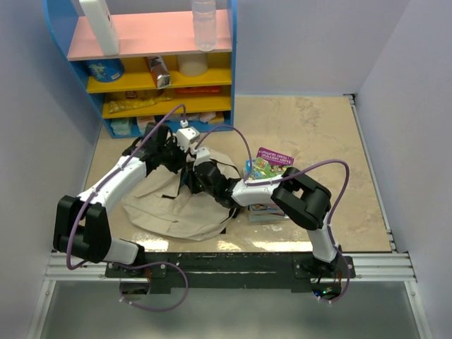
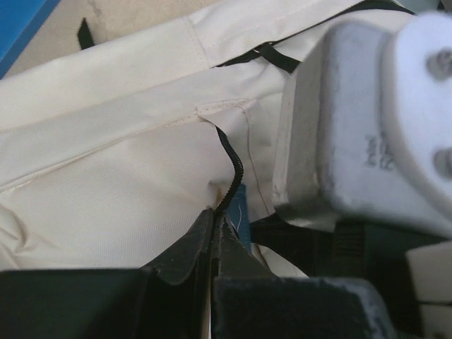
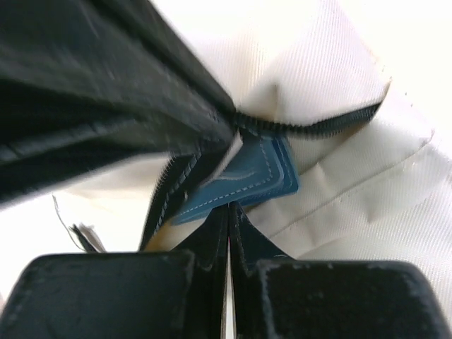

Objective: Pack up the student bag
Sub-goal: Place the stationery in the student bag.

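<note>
The student bag [image 1: 169, 208] lies flat on the table, beige with black zippers and straps. My left gripper [image 1: 178, 157] [image 2: 215, 215] is shut on the bag's fabric edge, where the black zipper [image 2: 233, 166] runs down into its jaws. From the other side, my right gripper [image 1: 194, 164] [image 3: 229, 208] is shut on the lower edge of a blue stitched item [image 3: 244, 176] [image 2: 240, 208]. The dark lining [image 3: 106, 85] shows beside that item. Both grippers meet at the far end of the bag, and the right gripper's pale body [image 2: 367, 127] fills the right of the left wrist view.
A stack of colourful books [image 1: 267, 173] sits on the table just right of the bag, under the right forearm. A blue shelf unit [image 1: 162, 70] with boxes, packets and a clear bottle [image 1: 203, 25] stands at the back left. Walls close in both sides.
</note>
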Robot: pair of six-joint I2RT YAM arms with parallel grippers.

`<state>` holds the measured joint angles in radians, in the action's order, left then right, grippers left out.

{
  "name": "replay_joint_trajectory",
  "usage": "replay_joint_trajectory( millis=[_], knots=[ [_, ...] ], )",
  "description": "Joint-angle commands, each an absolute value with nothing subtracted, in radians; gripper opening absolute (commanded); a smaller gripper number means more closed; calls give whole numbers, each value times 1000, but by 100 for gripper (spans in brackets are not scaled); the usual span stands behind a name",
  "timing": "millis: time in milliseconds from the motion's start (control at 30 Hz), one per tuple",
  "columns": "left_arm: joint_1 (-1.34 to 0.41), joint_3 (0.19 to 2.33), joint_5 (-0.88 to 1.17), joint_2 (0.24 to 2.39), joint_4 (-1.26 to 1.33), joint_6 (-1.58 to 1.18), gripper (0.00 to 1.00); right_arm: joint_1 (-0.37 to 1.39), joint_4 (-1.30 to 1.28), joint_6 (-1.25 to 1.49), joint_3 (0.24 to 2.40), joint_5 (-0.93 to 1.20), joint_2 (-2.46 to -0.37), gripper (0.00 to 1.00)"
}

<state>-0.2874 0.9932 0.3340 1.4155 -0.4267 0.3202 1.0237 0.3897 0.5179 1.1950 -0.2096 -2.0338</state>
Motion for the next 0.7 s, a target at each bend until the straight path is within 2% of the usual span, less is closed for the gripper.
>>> replay_joint_trajectory(
  millis=[0,133,233,367,500,533,567,633,667],
  knots=[
    [-322,993,428,1393,-434,344,0,1020,641,580,1146,-276,-1967,0],
    [-322,994,431,1396,-436,344,0,1008,713,662,1089,-299,-1901,0],
    [-322,1002,434,1401,-439,342,0,1000,681,702,1123,-272,-1926,0],
    [-321,1008,437,1401,-440,342,0,957,758,807,1095,-114,-1989,0],
    [-321,997,431,1394,-436,347,0,942,761,775,1020,-85,-1930,0],
    [-321,996,431,1394,-433,347,0,940,758,746,981,-69,-1913,4],
    [-319,994,430,1394,-428,345,0,940,749,735,959,-64,-1893,11],
    [-319,989,431,1400,-416,339,0,939,706,694,899,-81,-1818,35],
    [-319,989,433,1410,-414,339,0,940,700,684,872,-84,-1784,40]
  ],
)
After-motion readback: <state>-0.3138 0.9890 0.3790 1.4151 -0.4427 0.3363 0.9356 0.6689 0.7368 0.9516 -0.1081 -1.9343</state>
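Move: Just off the shut right fingertips, about 2 cm ahead and 3 cm to their left at nearly their height, is the blue pouch in the bag's mouth. From the right hand, the zip edge pinched by the left fingers stands some 5 cm ahead, 3 cm left and 4 cm higher, and the black strap lies about 7 cm ahead and 13 cm right, 4 cm lower. The left hand has the pouch some 2 cm back, 1 cm right and 4 cm below. Backing off from the blue pouch, the right hand first lifts nearly 4 cm with shut fingers, edging slightly forward while the wrist rolls some 15 degrees, left side rising. It then swings right about 3 cm and sinks again by 2 cm, the fingertips clear of the pouch and parting to about a third open. The left fingers keep their pinch on the zip edge, easing back and right by a centimetre or two. ##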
